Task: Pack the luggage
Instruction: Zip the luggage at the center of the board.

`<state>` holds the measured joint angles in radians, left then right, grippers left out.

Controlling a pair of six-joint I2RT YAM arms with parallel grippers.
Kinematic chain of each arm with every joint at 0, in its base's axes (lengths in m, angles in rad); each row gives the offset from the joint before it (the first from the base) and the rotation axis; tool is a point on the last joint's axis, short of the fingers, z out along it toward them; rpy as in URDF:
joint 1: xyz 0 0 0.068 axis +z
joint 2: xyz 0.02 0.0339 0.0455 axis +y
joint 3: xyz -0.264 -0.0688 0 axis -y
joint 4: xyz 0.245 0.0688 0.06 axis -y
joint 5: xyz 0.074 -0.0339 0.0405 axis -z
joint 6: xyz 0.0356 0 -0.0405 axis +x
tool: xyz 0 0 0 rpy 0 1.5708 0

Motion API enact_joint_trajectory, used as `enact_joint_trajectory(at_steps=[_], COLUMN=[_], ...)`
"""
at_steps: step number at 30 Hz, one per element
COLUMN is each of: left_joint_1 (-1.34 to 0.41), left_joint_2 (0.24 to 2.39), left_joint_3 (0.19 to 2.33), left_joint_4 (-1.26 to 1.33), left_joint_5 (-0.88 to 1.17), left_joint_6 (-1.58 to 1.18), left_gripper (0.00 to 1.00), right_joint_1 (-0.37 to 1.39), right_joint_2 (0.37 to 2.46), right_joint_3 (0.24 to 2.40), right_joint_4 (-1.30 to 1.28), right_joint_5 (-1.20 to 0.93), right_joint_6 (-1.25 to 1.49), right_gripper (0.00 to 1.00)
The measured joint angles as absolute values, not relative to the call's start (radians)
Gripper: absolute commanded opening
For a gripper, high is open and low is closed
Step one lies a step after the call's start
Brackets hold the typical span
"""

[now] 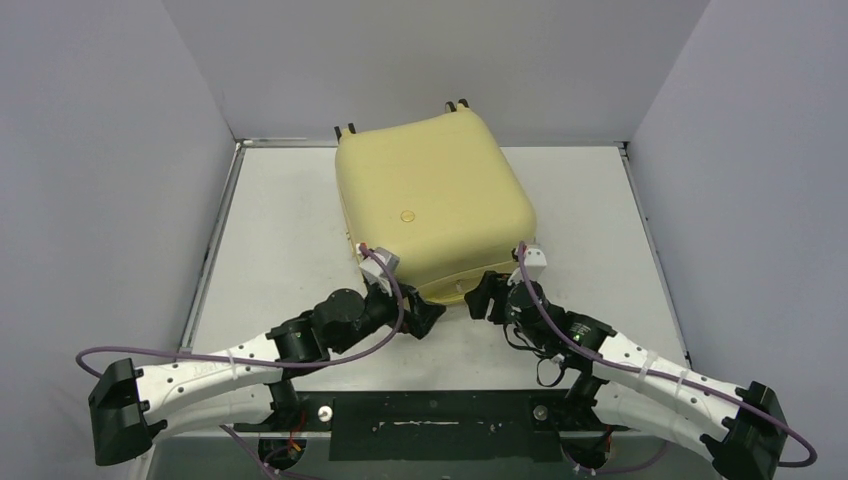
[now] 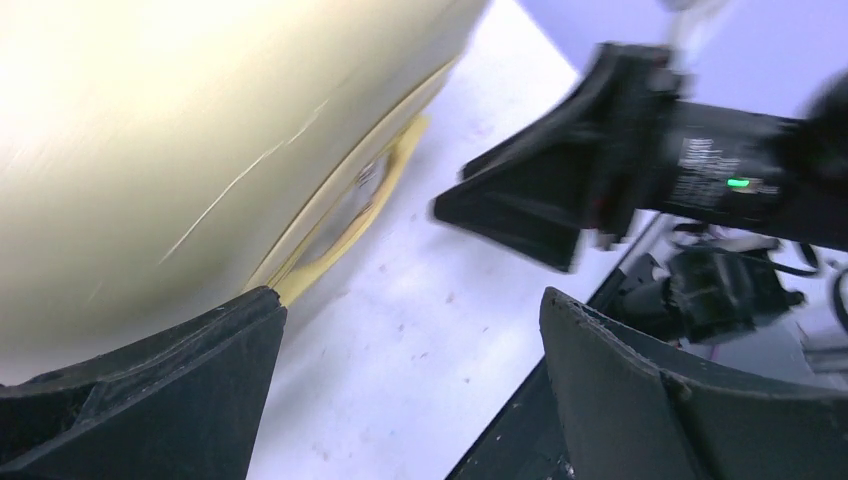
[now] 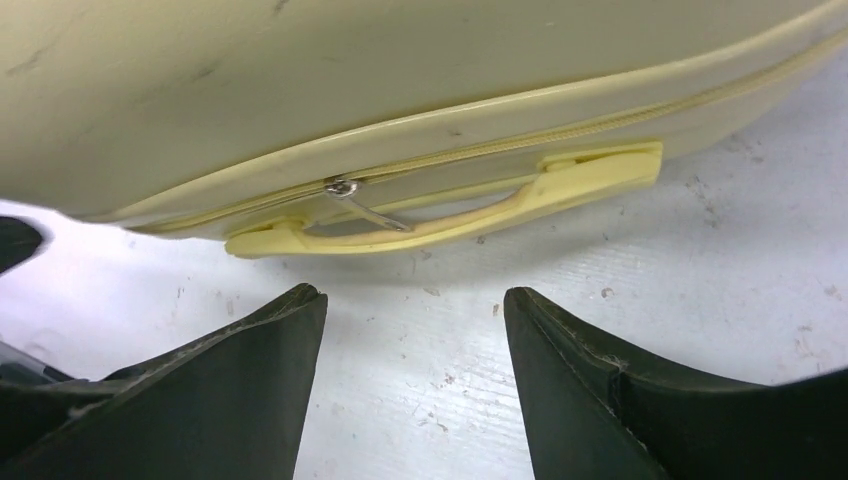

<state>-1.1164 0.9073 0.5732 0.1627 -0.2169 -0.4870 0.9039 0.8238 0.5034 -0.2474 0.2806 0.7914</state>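
The luggage (image 1: 432,200) is a pale yellow hard-shell suitcase lying closed in the middle of the table, wheels at its far edge. Its zip pull (image 3: 350,192) and yellow handle (image 3: 470,210) show on the near side in the right wrist view. My left gripper (image 1: 428,315) stands wide open just off the suitcase's near left corner, nothing between its fingers; the shell (image 2: 180,130) fills the upper left of that wrist view. My right gripper (image 1: 482,296) is open too, a short way in front of the handle, with only bare table between its fingers.
A white table top (image 1: 280,230) with a raised metal rim lies under the suitcase, with grey walls on three sides. The two grippers face each other closely at the near edge. A black base plate (image 1: 430,412) runs between the arm bases.
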Motion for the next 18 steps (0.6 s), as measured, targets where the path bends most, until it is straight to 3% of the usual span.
enact_joint_trajectory(at_steps=[11,18], left_joint_1=[-1.113,-1.113], left_joint_2=[0.742,0.865], left_joint_3=[0.209,0.196], left_joint_4=[0.210,0.324], left_joint_5=[-0.386,-0.411], left_joint_6=[-0.909,-0.982], left_gripper=[0.97,0.97], right_joint_1=[0.905,0.907], right_joint_2=[0.872,0.989], right_joint_3=[0.438,0.435], right_joint_4=[0.006,0.122], right_joint_5=[0.173,0.184], right_joint_6=[0.599,0.559], right_gripper=[0.64,0.60])
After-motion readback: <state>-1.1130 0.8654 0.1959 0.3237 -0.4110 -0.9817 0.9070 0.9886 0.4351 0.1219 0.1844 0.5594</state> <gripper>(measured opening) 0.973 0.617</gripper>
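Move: The zipper pull hangs on the near side of the luggage, about 5 cm ahead of my right hand, 4 cm to its left and some 2 cm lower. The handle's middle is about 6 cm ahead of that hand, 2 cm left and 4 cm below. From my left hand, the pull lies about 7 cm ahead, 7 cm right and 11 cm down, while the luggage's near left corner is some 6 cm ahead, 12 cm left and 10 cm below. With open fingers I bring my right hand about 4 cm left and slightly forward towards the zipper pull, turning it some 10 degrees counter-clockwise and levelling it until the pull lines up between the fingertips, not yet touching. Meanwhile my wide-open left hand sinks nearly 12 cm and shifts about 5 cm left in front of the luggage, tipping down and swinging counter-clockwise. ##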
